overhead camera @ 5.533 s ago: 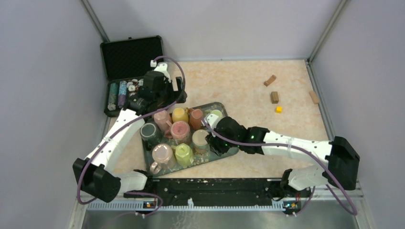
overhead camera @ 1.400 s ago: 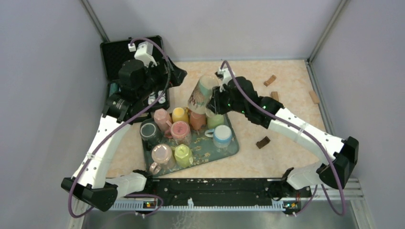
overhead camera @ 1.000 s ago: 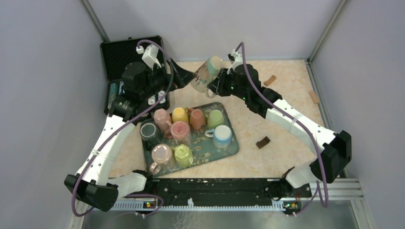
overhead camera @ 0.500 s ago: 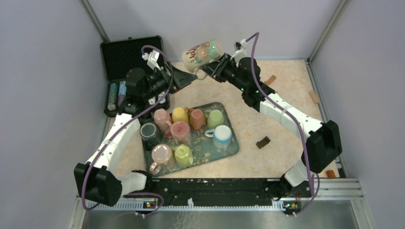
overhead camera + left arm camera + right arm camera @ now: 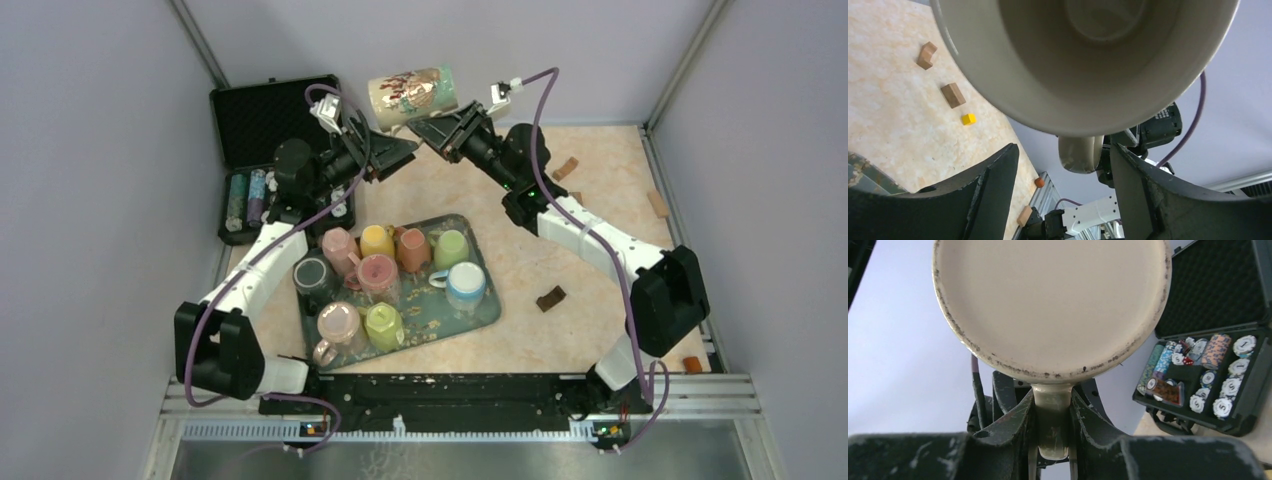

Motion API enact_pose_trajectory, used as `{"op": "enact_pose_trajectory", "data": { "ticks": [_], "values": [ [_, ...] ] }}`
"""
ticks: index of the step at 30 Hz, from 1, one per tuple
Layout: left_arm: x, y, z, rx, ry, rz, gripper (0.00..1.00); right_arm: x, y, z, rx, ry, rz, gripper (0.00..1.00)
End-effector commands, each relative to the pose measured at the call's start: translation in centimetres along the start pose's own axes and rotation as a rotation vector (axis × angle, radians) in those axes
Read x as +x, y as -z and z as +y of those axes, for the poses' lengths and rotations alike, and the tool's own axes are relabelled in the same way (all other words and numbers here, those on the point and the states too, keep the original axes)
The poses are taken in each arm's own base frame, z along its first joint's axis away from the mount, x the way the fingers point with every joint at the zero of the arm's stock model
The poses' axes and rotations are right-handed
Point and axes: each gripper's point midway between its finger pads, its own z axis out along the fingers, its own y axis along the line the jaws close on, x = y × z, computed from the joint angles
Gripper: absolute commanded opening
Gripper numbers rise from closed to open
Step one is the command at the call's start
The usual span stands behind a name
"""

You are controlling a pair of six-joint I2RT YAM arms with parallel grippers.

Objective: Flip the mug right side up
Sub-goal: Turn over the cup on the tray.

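A cream mug with a painted pattern hangs on its side high above the table's far edge. My right gripper is shut on the mug's handle; the right wrist view shows the flat base facing the camera. From the left, my left gripper comes up under the mug's open mouth. Its jaws stand apart on either side of the handle without touching it.
A dark tray with several small mugs, some upside down, sits mid-table. An open black case with poker chips lies at the far left. Wooden blocks, a yellow cube and a brown piece lie to the right.
My right arm has raised the mug up and toward the back, off the tray area, tipping it to horizontal. The left gripper has risen to meet it and its jaws have narrowed somewhat.
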Motion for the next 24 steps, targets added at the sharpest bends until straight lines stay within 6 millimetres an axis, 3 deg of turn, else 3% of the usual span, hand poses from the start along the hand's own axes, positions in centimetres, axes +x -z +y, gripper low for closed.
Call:
{"op": "enact_pose_trajectory", "data": {
  "ticks": [1,21,24],
  "values": [
    [-1.1,-0.3,-3.1,0.123,-0.043,-0.018,0.71,-2.4,0.6,6.4,-0.256,-0.011,-0.078,0.0],
    [-0.8,-0.7,-3.2,0.142,-0.045,0.011,0.31,-1.2,0.1,4.9,-0.267,-0.035,-0.042,0.0],
    [-0.9,-0.7,-3.3,0.143,-0.055,0.009,0.17,-0.9,0.1,4.4,-0.256,-0.036,-0.031,0.0]
  ]
}}
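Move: The mug's handle, gripped by the right fingers, stands about 2 cm ahead of the left hand, 1 cm to its right and 2 cm above; the mug body is roughly 7 cm ahead, level sideways and 3 cm above. On the tray some 35 cm below, the orange mug is about 10 cm back and straight in line, the pale green mug 9 cm back and 7 cm right. From the right hand, the handle is right at its fingertips. Left fingers close on the mug's handle as the right hand eases it about 1.5 cm down and left. ##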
